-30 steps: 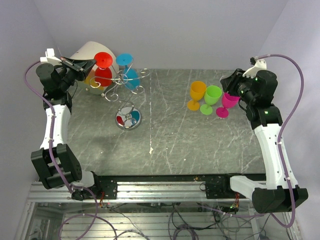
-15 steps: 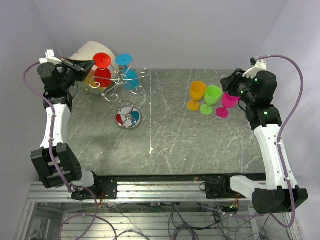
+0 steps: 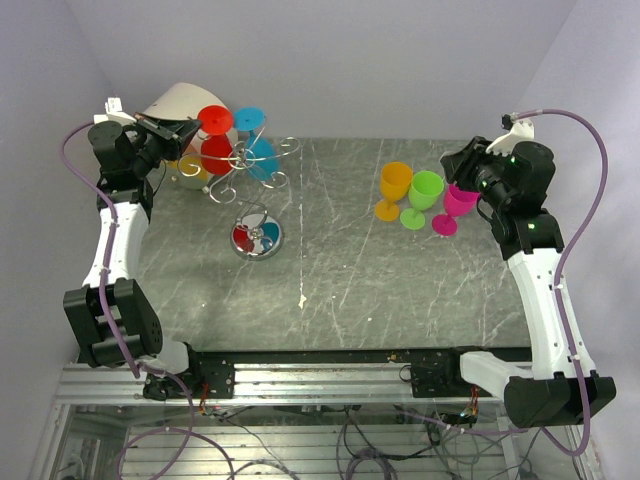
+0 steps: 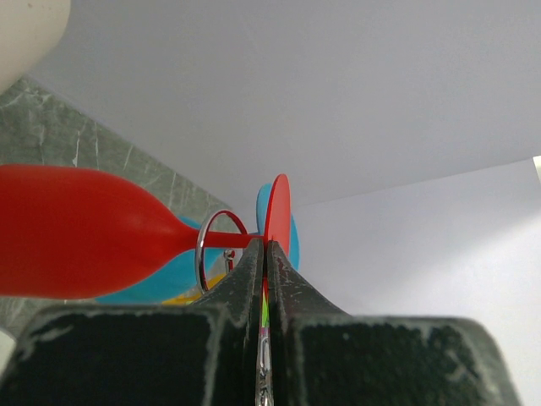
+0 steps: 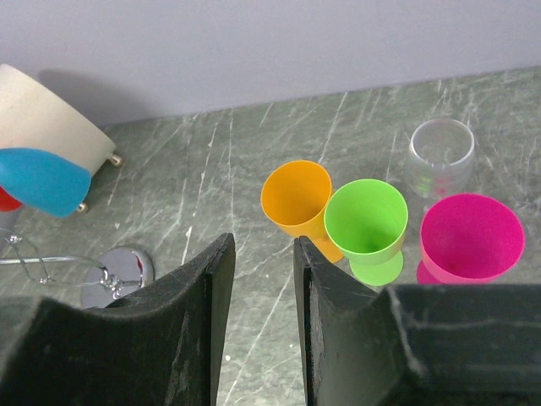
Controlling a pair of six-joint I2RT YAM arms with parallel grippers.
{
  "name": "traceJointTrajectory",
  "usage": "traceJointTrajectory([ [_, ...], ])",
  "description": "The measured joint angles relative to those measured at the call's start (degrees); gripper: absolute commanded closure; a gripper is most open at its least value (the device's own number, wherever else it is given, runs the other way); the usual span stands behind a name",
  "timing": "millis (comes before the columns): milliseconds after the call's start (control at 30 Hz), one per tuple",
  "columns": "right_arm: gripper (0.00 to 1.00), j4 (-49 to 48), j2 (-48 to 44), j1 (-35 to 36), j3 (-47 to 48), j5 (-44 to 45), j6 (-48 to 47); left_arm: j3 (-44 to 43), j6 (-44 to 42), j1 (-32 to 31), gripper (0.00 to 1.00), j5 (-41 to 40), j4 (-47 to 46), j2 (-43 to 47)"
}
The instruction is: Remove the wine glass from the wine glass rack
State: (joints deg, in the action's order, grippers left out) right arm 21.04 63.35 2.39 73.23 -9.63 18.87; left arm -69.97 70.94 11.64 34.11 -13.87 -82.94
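Observation:
The wine glass rack (image 3: 257, 237) stands on its round chrome base at the table's back left, curled wire arms (image 3: 238, 168) above it. A red wine glass (image 3: 217, 153) hangs among those arms beside a blue one (image 3: 263, 158). My left gripper (image 3: 192, 128) is shut on the red glass's foot (image 4: 277, 211), seen edge-on between the fingers (image 4: 245, 271). The red stem (image 4: 224, 240) passes through a wire ring of the rack (image 4: 203, 245). My right gripper (image 5: 258, 254) hangs open over the table's right side with nothing in it.
A big beige drum (image 3: 178, 103) lies behind the rack, with a yellow glass (image 3: 190, 172) close by. Orange (image 3: 394, 184), green (image 3: 425, 189) and pink (image 3: 459, 203) glasses stand upright at the back right. A clear cup (image 5: 439, 156) stands behind them.
My left arm has shifted a little to the right, carrying the red glass slightly along the rack arm. The right arm has not moved.

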Motion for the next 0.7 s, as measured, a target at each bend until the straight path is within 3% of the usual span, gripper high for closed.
traceJointTrajectory([
  [433, 0.66, 0.0, 0.0, 0.0, -0.2, 0.2, 0.0, 1.5, -4.1, -0.1, 0.93, -1.5, 9.6, 12.6],
  [700, 0.66, -0.1, -0.3, 0.0, -0.7, 0.1, 0.0, 1.4, -8.5, -0.1, 0.93, -6.3, 18.4, 15.6],
])
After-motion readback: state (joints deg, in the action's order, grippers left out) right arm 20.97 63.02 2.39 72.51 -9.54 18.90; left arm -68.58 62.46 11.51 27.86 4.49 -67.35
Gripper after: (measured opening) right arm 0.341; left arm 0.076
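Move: The left hand already pinches the red wine glass by its foot; the hanging glass's middle is some 2 cm ahead, 1 cm right and about 9 cm below the pads, and a rack ring crosses its stem 3 cm ahead, 2 cm right and 4 cm down. The rack's hub lies about 10 cm right and 5 cm back, and the blue glass 9 cm right, 2 cm ahead. From the right hand, the red glass is about 46 cm left and 10 cm ahead. The left hand keeps its shut pinch on the red glass's foot and draws the glass back towards the robot by about 7 cm, along the left side of the rack and away from the blue glass, rising roughly 4 cm as it goes to bring the stem clear of the ring. With the backward travel nearly spent it sinks again by about 1.5 cm, while the wrist rolls its left side up a little and swings slightly counter-clockwise, some 5 to 10 degrees in all. ##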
